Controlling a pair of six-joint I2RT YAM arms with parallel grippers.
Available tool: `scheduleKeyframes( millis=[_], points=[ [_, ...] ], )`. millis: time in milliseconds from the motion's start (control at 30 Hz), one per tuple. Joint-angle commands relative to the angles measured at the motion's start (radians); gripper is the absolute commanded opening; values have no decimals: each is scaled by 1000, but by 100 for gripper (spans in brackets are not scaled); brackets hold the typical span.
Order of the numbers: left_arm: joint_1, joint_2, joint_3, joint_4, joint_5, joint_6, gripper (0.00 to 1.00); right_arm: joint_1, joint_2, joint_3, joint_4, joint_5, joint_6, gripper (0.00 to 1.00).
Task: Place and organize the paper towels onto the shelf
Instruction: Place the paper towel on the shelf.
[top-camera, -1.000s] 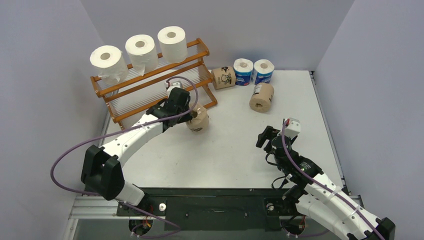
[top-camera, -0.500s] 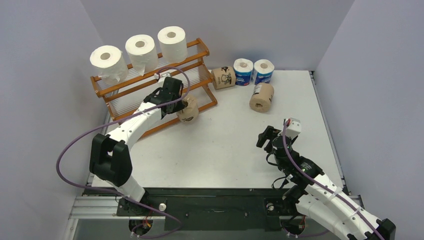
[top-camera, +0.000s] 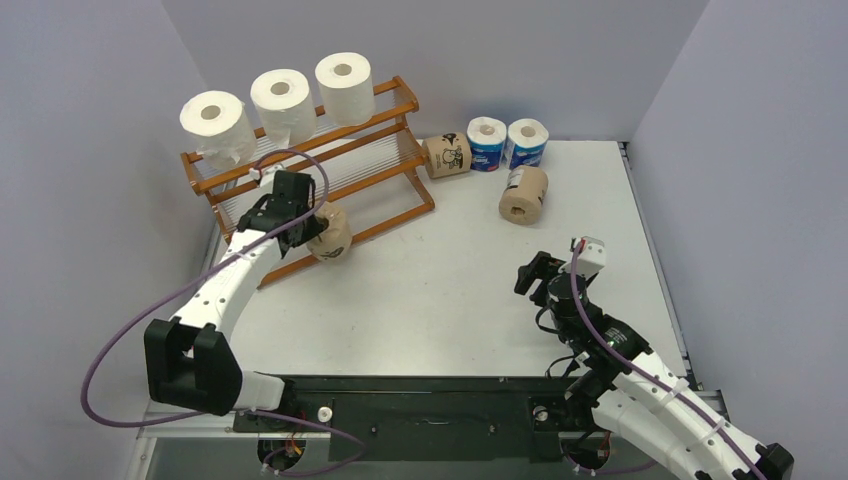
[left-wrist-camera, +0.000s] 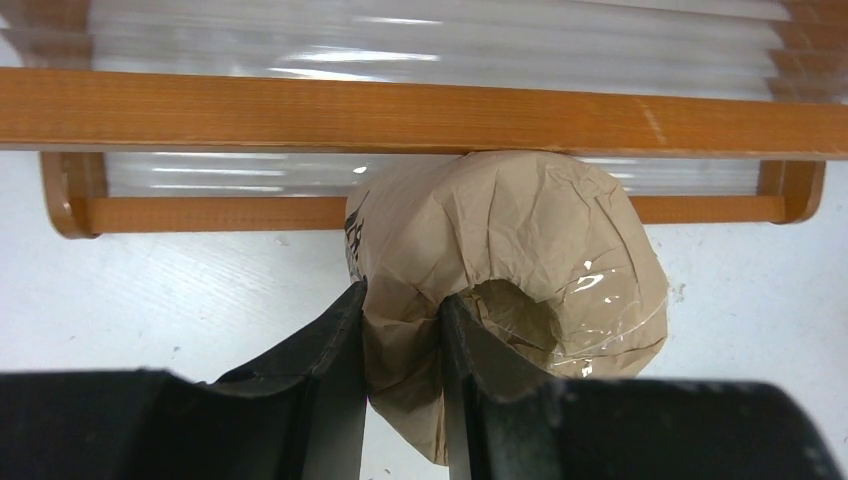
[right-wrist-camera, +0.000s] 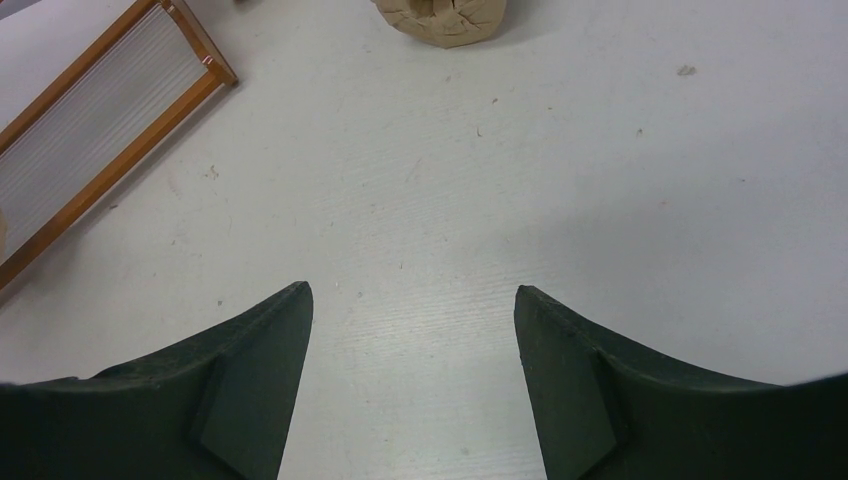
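My left gripper (top-camera: 312, 226) is shut on a brown-wrapped paper towel roll (top-camera: 333, 233), one finger inside its hollow core and one outside. It holds the roll off the table against the front of the shelf (top-camera: 407, 103), near the middle of the lower tiers. The left wrist view shows the left gripper (left-wrist-camera: 400, 300) pinching the roll (left-wrist-camera: 540, 230) just below a wooden rail (left-wrist-camera: 400, 110). Three white rolls (top-camera: 281, 97) stand on the top tier. My right gripper (top-camera: 532, 273) hovers open over the right side of the table with nothing between its fingers.
Two brown rolls (top-camera: 446, 156) (top-camera: 524, 194) and two blue-and-white rolls (top-camera: 487, 143) (top-camera: 528, 141) sit on the table right of the shelf. The right wrist view shows a brown roll (right-wrist-camera: 445, 20) at its top edge and a shelf corner (right-wrist-camera: 218, 72). Walls enclose three sides.
My left arm has carried the brown roll leftward along the shelf front, from its right end toward its middle. The right arm has barely shifted.
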Motion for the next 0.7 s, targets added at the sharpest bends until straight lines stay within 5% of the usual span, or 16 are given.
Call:
scheduleKeyframes(
  millis=[0, 367, 667],
  points=[
    [89, -59, -30, 12, 28, 0, 13, -3, 5, 4, 41, 11, -7, 69],
    [285, -92, -99, -8, 119, -1, 14, -4, 12, 2, 50, 2, -9, 69],
    [340, -122, -109, 3, 77, -22, 14, -4, 2, -5, 51, -3, -8, 69]
  ],
)
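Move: The left hand already grips the brown paper towel, whose middle hangs about 4 cm to its right, 1 cm back and 5 cm below. The spot aimed at, the bottom shelf's left end, lies some 13 cm left, 4 cm back and 10 cm below. The middle shelf's front rail runs about 4 cm straight ahead at hand height. From the right hand that spot is roughly 64 cm left, 8 cm ahead and 10 cm lower. Left hand carries the gripped towel about 10 cm left, slightly back, along the rack front, turning some 15 degrees counter-clockwise. ##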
